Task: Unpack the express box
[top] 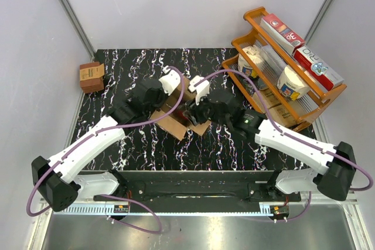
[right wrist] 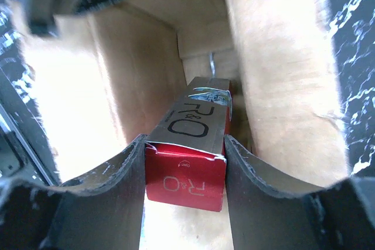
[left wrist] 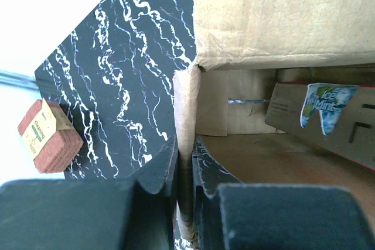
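Note:
The express box [top: 176, 122] lies open in the middle of the black marbled table. My left gripper [top: 162, 100] [left wrist: 185, 144] is shut on the edge of one cardboard wall [left wrist: 187, 100], which stands pinched between both fingers. My right gripper [top: 191, 111] [right wrist: 184, 144] reaches inside the box. Its two fingers press on both sides of a long red and silver carton [right wrist: 187, 174] marked R&O, which is held up off the box floor. In the left wrist view the same carton [left wrist: 319, 124] shows an Ice Mint mark. A tan flap [left wrist: 281, 16] hangs over the opening.
A small darker brown box [top: 92, 75] [left wrist: 50, 136] sits at the table's far left corner. An orange rack [top: 319, 89] with cartons and tubs stands at the right, close behind my right arm. White walls close in the table on three sides.

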### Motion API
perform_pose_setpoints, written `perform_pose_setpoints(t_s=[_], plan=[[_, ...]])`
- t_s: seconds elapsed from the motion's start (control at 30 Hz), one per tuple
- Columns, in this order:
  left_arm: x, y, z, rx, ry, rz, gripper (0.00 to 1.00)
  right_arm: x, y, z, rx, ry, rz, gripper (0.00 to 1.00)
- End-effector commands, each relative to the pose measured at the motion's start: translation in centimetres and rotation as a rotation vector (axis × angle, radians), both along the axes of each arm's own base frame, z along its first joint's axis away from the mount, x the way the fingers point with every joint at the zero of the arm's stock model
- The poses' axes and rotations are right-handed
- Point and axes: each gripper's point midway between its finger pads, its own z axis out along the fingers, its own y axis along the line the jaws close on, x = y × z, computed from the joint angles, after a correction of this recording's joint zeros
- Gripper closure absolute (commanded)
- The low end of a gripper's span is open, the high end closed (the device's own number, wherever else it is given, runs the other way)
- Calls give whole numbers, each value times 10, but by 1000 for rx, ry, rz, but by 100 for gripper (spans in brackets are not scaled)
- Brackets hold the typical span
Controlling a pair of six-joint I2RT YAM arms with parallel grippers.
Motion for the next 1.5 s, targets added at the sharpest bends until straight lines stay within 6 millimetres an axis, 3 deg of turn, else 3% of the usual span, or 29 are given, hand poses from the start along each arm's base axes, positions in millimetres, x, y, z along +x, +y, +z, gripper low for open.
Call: perform_pose_setpoints(t_s=[0.0,0.27,0.47,0.63,0.83,0.97,1.2,1.23,1.27,1.47], plan=[[12,16,-3,1,-13,124,100,0,-8,91,171,-104,-50,60],[23,41,-11,-22,52,269,100,-2,-44,174,266,-223,-143,59],[32,82,-18,-94,150,435,100,0,-80,230,332,-334,-259,57],[30,107,-34,-169,272,561,100,12,-101,254,350,-410,-384,57],[23,135,-42,-314,372,686,100,43,-87,228,268,-426,-471,60],[15,155,-53,-404,423,747,100,75,-64,188,225,-374,-483,58],[2,149,-57,-511,448,713,100,133,-48,125,220,-261,-513,59],[1,149,-58,-510,453,713,99,140,-44,125,242,-270,-515,59],[-1,150,-61,-506,459,716,99,148,-38,108,215,-251,-522,59],[2,145,-66,-511,489,696,97,164,-27,48,170,-179,-562,59]])
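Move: The red-and-grey carton already in the right fingers is headed for bare table some 18 cm ahead and 4 cm right of that hand, 13 cm lower; the express box's middle lies 3 cm ahead, 3 left and 6 below, the shelf rack 33 right and 18 ahead. The left fingers already grip the box wall; its free spot is about 16 cm left, 1 ahead, 17 below, the small brown box 28 left and 14 ahead. The red-and-grey carton, still pinched by the right fingers, is drawn up out of the express box about 24 cm, veering right, then carried forward some 15 cm and down over the bare table while the wrist turns clockwise. Meanwhile the box wall stays clamped in the left fingers, which first ease forward, then haul it about 16 cm left and lower, swinging round counter-clockwise some 40 degrees and drawing back slightly. ##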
